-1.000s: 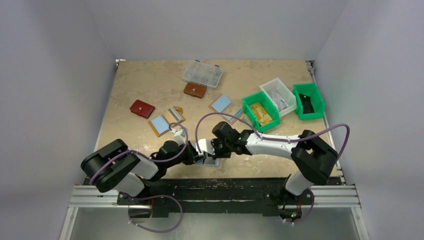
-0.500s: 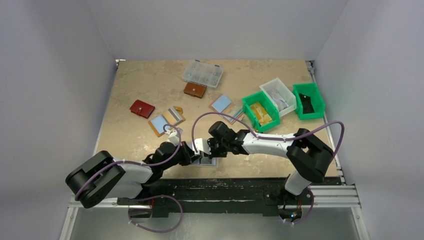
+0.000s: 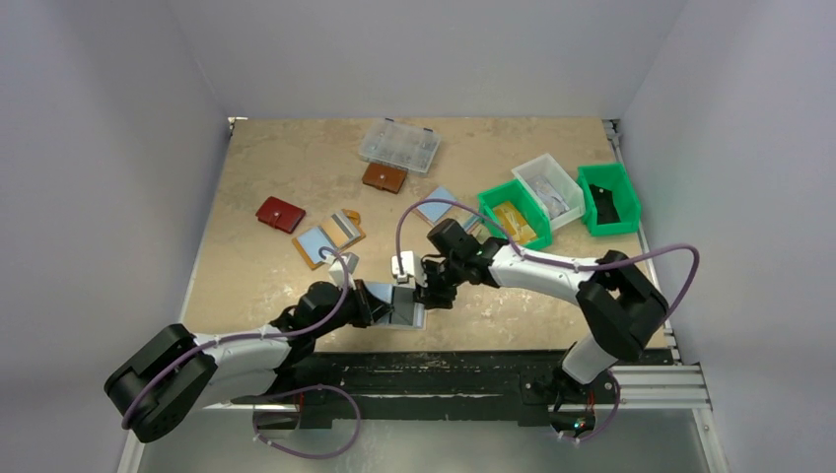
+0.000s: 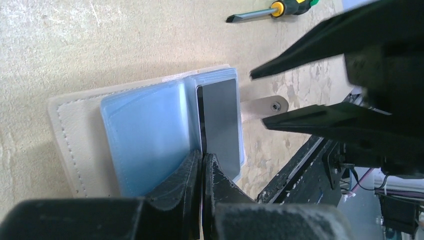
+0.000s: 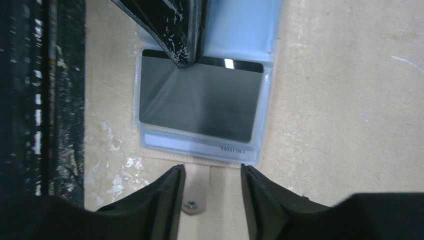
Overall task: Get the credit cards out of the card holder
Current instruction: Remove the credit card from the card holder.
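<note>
The tan card holder [image 3: 406, 315] lies open near the table's front edge, its pale blue sleeves [image 4: 145, 135] facing up. A dark grey card [image 5: 200, 102] sits in the top sleeve and also shows in the left wrist view [image 4: 222, 120]. My left gripper [image 3: 373, 301] is shut at the fold [image 4: 202, 156], pinching a thin sleeve leaf beside the card; its fingers [image 5: 180, 30] press in from the holder's other side. My right gripper [image 3: 422, 288] is open, and between its fingertips [image 5: 212, 170], lower down, lies the holder's snap tab [image 5: 196, 192]. It holds nothing.
A second open holder [image 3: 328, 236], a red wallet [image 3: 280, 214], a brown wallet [image 3: 383, 177] and a clear organiser box [image 3: 398, 145] lie farther back. Green bins [image 3: 513, 217] [image 3: 608, 199] and a white bin [image 3: 548, 187] stand at the right. A screwdriver [image 4: 272, 10] lies nearby. The black front rail [image 5: 45, 100] runs close to the holder.
My right gripper has opened and barely moved, still over the holder. The left arm has risen and stretched out, still shut at the holder's fold.
</note>
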### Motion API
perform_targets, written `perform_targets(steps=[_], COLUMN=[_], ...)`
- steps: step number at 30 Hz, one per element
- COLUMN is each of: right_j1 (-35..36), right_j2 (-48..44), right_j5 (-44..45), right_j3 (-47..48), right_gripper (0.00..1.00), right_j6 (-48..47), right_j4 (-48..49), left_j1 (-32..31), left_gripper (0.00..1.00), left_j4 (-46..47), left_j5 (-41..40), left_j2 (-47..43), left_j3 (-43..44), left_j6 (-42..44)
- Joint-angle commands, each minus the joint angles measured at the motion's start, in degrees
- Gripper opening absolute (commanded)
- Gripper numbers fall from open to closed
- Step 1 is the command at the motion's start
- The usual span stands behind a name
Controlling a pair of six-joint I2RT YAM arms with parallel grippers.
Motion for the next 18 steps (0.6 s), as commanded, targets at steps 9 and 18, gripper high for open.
perform_targets(steps=[9, 18], right_j1=[-7.4, -8.6], right_j2=[-1.9, 0.8], right_j5=[-15.1, -16.9], right_j3=[4.0, 5.4], right_gripper=[0.75, 0.77], right_j6=[1.8, 3.0], right_j4=[-5.0, -5.7], left_j1=[-0.2, -6.3], left_gripper=[0.0, 0.0], left_j4=[1.5, 1.0], left_j5=[3.4, 0.2], left_j2=[-3.6, -8.0], left_j3=[0.7, 0.7], left_j6=[12.0, 17.8])
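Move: My left fingers are shut on the near edge of the black card, or of its clear sleeve; the card's middle lies about 3 cm to their right, 1 cm ahead and 1 cm below. The blue sleeve page is centred some 3 cm to their left and 1 cm ahead, also 1 cm lower. From my free right hand the card is about 5 cm left, 1 cm back and 2 cm down; the screwdriver's middle is roughly 6 cm ahead, 10 cm right. I keep my left pinch on the card's left edge and, after a brief pause, lift it about 2 cm, drawing back and right by a centimetre or so while the fingers tip up and swing some 10 degrees clockwise. My right hand, touching nothing, rises about 3 cm beside the holder, then sinks about half of that, opening wider and swinging its fingertips back. ##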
